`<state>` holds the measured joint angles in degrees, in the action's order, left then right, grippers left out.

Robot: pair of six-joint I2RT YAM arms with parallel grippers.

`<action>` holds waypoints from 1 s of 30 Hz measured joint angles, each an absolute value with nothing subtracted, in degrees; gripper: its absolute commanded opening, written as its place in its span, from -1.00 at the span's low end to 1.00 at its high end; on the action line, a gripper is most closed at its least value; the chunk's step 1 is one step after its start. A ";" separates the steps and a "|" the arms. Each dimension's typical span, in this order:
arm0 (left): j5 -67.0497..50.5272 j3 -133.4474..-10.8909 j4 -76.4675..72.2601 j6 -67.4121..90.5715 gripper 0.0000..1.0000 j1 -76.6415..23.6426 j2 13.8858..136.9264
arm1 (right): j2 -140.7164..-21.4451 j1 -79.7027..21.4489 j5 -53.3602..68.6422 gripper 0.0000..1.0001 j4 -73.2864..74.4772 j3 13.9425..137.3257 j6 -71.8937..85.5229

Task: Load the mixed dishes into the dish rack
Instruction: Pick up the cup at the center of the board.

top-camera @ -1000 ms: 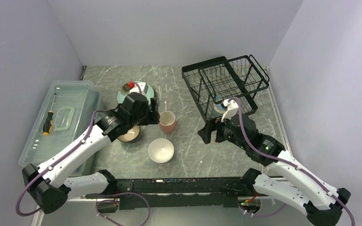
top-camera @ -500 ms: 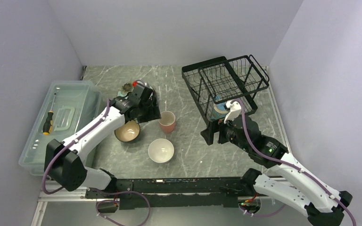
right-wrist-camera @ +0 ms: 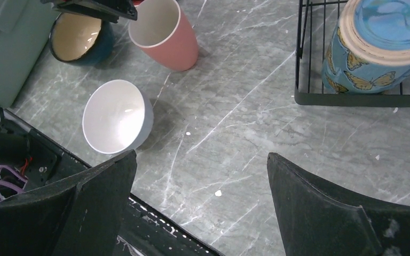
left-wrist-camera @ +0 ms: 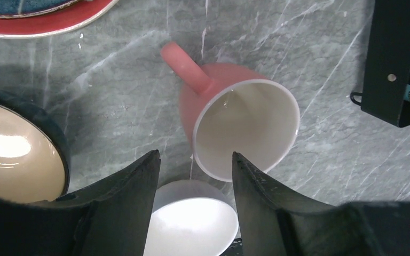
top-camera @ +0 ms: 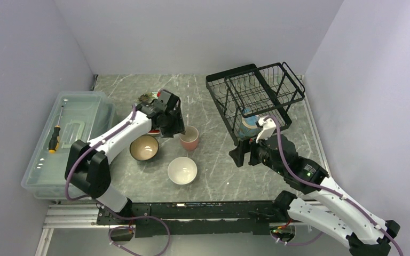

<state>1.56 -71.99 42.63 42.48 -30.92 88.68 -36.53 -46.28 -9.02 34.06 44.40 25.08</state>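
A pink mug [top-camera: 189,137] stands upright mid-table, its handle toward the plates. My left gripper [top-camera: 174,126] hovers over it, open. In the left wrist view the mug [left-wrist-camera: 240,128] has its rim just beyond the fingertips, with nothing between the left gripper's [left-wrist-camera: 195,160] jaws. A brown bowl [top-camera: 143,148] and a white bowl [top-camera: 182,170] sit nearby. The plates [left-wrist-camera: 42,21] show a red rim; the left arm mostly hides them from above. A blue mug [right-wrist-camera: 379,45] stands in the near corner of the black dish rack [top-camera: 256,93]. My right gripper [right-wrist-camera: 200,160] is open over bare table in front of the rack.
A clear plastic box [top-camera: 66,138] with a screwdriver [top-camera: 53,140] lies along the left wall. The rack's near frame [right-wrist-camera: 304,80] stands just behind the right gripper. Grey walls close in the table on three sides.
My left arm swung from over the plates and brown bowl toward the pink mug, and its jaws narrowed. The right arm drew back a little from the rack.
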 measured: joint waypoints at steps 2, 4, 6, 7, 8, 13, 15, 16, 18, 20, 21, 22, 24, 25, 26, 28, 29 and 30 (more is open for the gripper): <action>1.37 -72.03 42.68 42.30 0.14 -30.92 89.69 | -36.36 -46.28 -9.13 0.90 34.28 44.40 25.08; 1.30 -72.03 42.70 42.15 0.13 -30.92 90.37 | -35.94 -46.28 -9.30 0.90 34.52 44.40 25.08; 1.28 -72.03 42.70 42.02 0.10 -30.92 90.74 | -35.29 -46.28 -9.65 0.90 34.70 44.38 25.08; 1.21 -72.03 42.70 42.00 0.08 -30.92 90.94 | -35.00 -46.28 -9.87 0.89 34.68 44.34 25.08; 1.04 -72.14 42.74 41.76 0.06 -30.92 91.26 | -34.79 -46.28 -9.98 0.90 34.70 44.29 25.08; -0.19 -72.73 42.57 41.21 -0.03 -30.92 93.58 | -34.50 -46.28 -10.00 0.90 34.72 44.29 25.08; -0.34 -72.75 42.59 41.17 -0.08 -30.92 94.24 | -34.50 -46.28 -10.00 0.90 34.72 44.27 25.08; -0.43 -72.82 42.59 41.15 -0.11 -30.92 94.56 | -34.50 -46.28 -10.00 0.90 34.72 44.27 25.08; -0.69 -73.17 42.70 41.01 -0.17 -30.89 95.18 | -34.48 -46.28 -9.98 0.90 34.72 44.27 25.08; -1.10 -73.63 42.68 40.88 -0.23 -30.89 95.66 | -34.50 -46.28 -10.00 0.90 34.72 44.27 25.08; -1.37 -73.80 42.68 40.73 -0.26 -30.87 95.88 | -34.50 -46.28 -10.00 0.90 34.72 44.25 25.08; -1.58 -74.00 42.68 40.60 -0.29 -30.87 96.05 | -34.48 -46.28 -10.00 0.90 34.72 44.21 25.08; -1.78 -74.22 42.65 40.18 -0.33 -30.87 96.31 | -34.48 -46.28 -10.00 0.90 34.72 44.05 25.10; -1.76 -74.26 42.72 40.01 -0.35 -30.87 96.42 | -34.48 -46.28 -10.00 0.90 34.74 43.94 25.08; -1.78 -74.28 42.74 39.79 -0.37 -30.81 96.47 | -34.48 -46.28 -10.00 0.90 34.76 43.81 25.08; -1.80 -74.28 42.81 39.62 -0.42 -30.74 96.49 | -34.48 -46.28 -10.00 0.90 34.89 43.66 25.08; -1.83 -74.28 42.83 39.57 -0.45 -30.72 96.49 | -34.48 -46.28 -10.00 0.90 34.96 43.64 25.08; -1.85 -74.28 42.83 39.53 -0.48 -30.70 96.49 | -34.48 -46.28 -10.00 0.90 35.07 43.64 25.08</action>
<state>-1.85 -74.28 42.83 39.53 -30.70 96.49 -34.48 -46.28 -10.00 35.07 43.64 25.08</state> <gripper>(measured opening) 0.298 0.950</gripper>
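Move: The pink cup at the centre stands about 4 cm to the left hand's right and 2 cm ahead, its middle some 8 cm below; its handle points out and to the left. The white bowl lies about 10 cm back and 2 cm right of this hand, the tan bowl 14 cm to its left and level with it, and the plate stack 12 cm ahead and 9 cm left. From the right hand, the cup is some 14 cm ahead, 19 cm left and 17 cm lower. The left hand sinks about 3.5 cm almost straight down onto the near-left part of the pink cup's rim, edging some 1 cm to the right while the wrist tips about 5 degrees so that the fingers point more steeply down. As it goes down and then nearly stops, its half-open fingers close to roughly half their gap around the cup's wall, one finger outside and the other within the mouth, with a firm pinch not yet to be seen. ##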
